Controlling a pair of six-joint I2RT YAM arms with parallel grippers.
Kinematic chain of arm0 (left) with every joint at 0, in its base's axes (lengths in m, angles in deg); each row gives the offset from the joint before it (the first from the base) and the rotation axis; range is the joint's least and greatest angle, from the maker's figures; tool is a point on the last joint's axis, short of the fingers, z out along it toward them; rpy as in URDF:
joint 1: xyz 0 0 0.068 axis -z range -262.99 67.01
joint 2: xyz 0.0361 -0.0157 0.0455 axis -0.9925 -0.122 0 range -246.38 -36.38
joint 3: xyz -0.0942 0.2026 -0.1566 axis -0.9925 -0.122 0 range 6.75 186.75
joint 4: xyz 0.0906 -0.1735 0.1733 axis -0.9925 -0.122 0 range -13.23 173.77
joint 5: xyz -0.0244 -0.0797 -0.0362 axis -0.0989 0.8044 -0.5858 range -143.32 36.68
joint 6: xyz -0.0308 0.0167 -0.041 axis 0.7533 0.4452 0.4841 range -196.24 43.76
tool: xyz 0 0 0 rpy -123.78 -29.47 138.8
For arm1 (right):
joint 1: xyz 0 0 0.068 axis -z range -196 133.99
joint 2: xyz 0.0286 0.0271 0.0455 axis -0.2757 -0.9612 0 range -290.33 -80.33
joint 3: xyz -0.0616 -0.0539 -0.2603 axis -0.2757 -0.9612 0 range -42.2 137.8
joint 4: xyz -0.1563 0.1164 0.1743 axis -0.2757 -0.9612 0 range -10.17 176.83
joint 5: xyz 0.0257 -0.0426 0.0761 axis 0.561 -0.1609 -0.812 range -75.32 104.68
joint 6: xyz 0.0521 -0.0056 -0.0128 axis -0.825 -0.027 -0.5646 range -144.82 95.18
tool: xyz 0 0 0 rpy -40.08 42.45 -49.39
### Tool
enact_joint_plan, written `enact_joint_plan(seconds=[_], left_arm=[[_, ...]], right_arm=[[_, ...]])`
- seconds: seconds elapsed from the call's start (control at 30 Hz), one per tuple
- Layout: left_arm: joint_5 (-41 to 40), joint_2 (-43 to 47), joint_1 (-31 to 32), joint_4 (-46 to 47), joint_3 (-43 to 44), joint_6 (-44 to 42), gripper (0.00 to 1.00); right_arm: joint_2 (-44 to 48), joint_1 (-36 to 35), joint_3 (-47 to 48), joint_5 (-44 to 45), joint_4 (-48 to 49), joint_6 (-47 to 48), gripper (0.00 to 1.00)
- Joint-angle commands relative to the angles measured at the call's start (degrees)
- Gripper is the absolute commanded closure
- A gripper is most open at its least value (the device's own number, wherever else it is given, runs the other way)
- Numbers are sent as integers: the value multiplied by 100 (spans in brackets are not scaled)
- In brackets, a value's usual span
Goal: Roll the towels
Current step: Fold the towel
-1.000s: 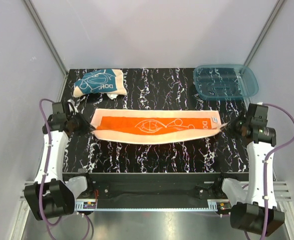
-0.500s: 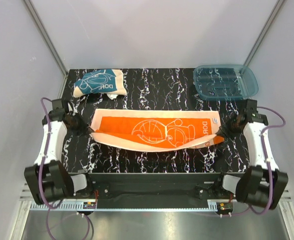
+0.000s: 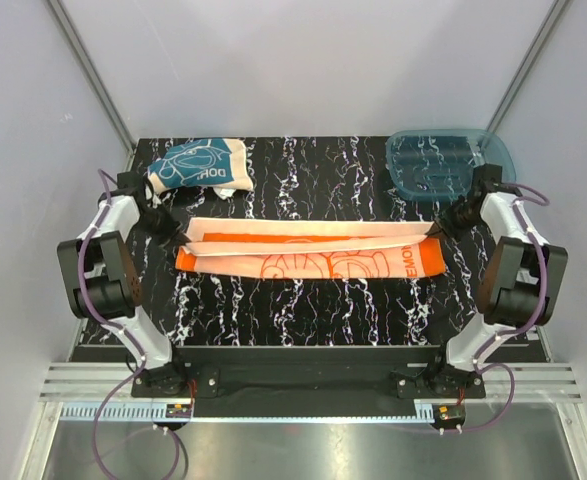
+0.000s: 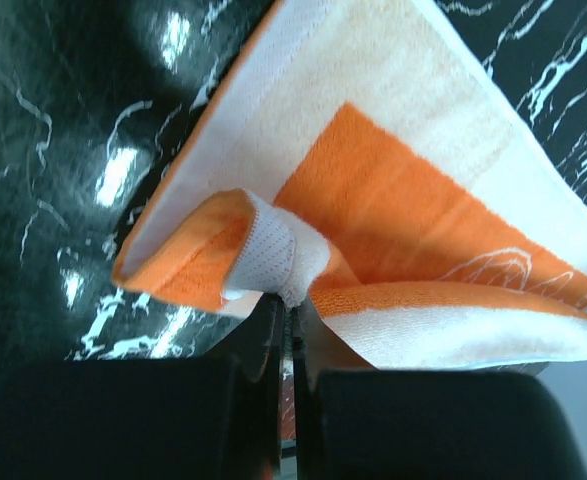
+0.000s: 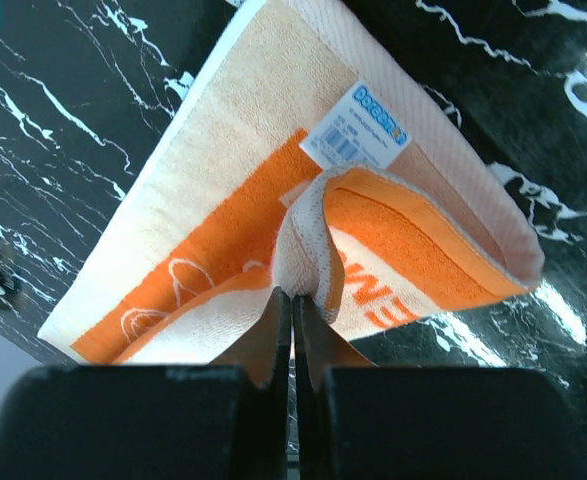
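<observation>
The orange towel (image 3: 313, 252) lies across the middle of the black marbled table (image 3: 303, 310), partly folded lengthwise with its cream back on top, short of the far edge. My left gripper (image 3: 169, 232) is shut on the towel's left corner (image 4: 273, 262). My right gripper (image 3: 441, 227) is shut on the towel's right corner (image 5: 308, 250), near a white label (image 5: 358, 138). The dark teal towel (image 3: 195, 166) lies crumpled at the far left of the table, beyond my left gripper.
A translucent blue plastic tray (image 3: 451, 160) stands at the far right corner, just behind my right gripper. White walls close in the table on three sides. The arm bases sit at the near edge.
Both grippers moved away from me, carrying the near long edge of the orange towel toward the far edge, still held up. The towel went from a lifted strip to a partly folded band.
</observation>
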Motion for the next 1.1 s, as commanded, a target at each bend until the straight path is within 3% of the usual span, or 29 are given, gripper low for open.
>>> enact_joint_plan(seconds=[0.0, 0.5, 0.53, 0.57, 0.63, 0.67, 0.77, 0.8, 0.83, 1.07], left_arm=[[133, -297, -24, 169, 475, 59, 100], [186, -1580, 73, 28, 1608, 305, 99], [177, -1659, 82, 2, 1792, 331, 96], [203, -1834, 90, -16, 1898, 349, 82], [300, -2028, 90, -120, 2135, 402, 73], [439, -2159, 90, -147, 2310, 419, 59], [651, -2135, 82, -25, 2409, 569, 29], [678, -2091, 90, 19, 2409, 639, 10], [722, -1977, 82, 98, 2418, 657, 1], [196, -976, -41, 380, 1953, 648, 1]], right_arm=[[-276, 19, 451, -163, 191, 120, 100], [-1330, 19, 1313, -198, 156, 24, 97], [-1453, 19, 1365, -189, 147, -11, 80], [-1515, 19, 1470, -232, 155, -38, 65], [-1682, 19, 1568, -329, 182, -125, 45], [-1717, 19, 1646, -417, 182, -152, 26], [-1797, 28, 1901, -409, 138, -196, 10], [-1788, 28, 1963, -391, 51, -196, 9], [-1762, 37, 2025, -304, -2, -179, 9], [-1218, 186, 1886, 188, -213, 102, 7]])
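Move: I hold the lifted long hem of the orange towel by its ends. From my left hand the towel's far left corner is about 7 cm ahead, 1 cm to the right and some 4 cm down; the rolled blue towel is roughly 21 cm ahead and 4 cm right. From my right hand the far right corner is about 6 cm straight ahead, 4 cm lower, and the teal basket's middle some 20 cm ahead, 4 cm right. Still pinching the hem ends, I carry both hands forward together over the folded strip towards its far edge, sinking about 3 cm as I go. Partway along I open both grippers wide and let go of the hem, still drifting forward to some 9 cm in all, then rise a couple of centimetres clear. ##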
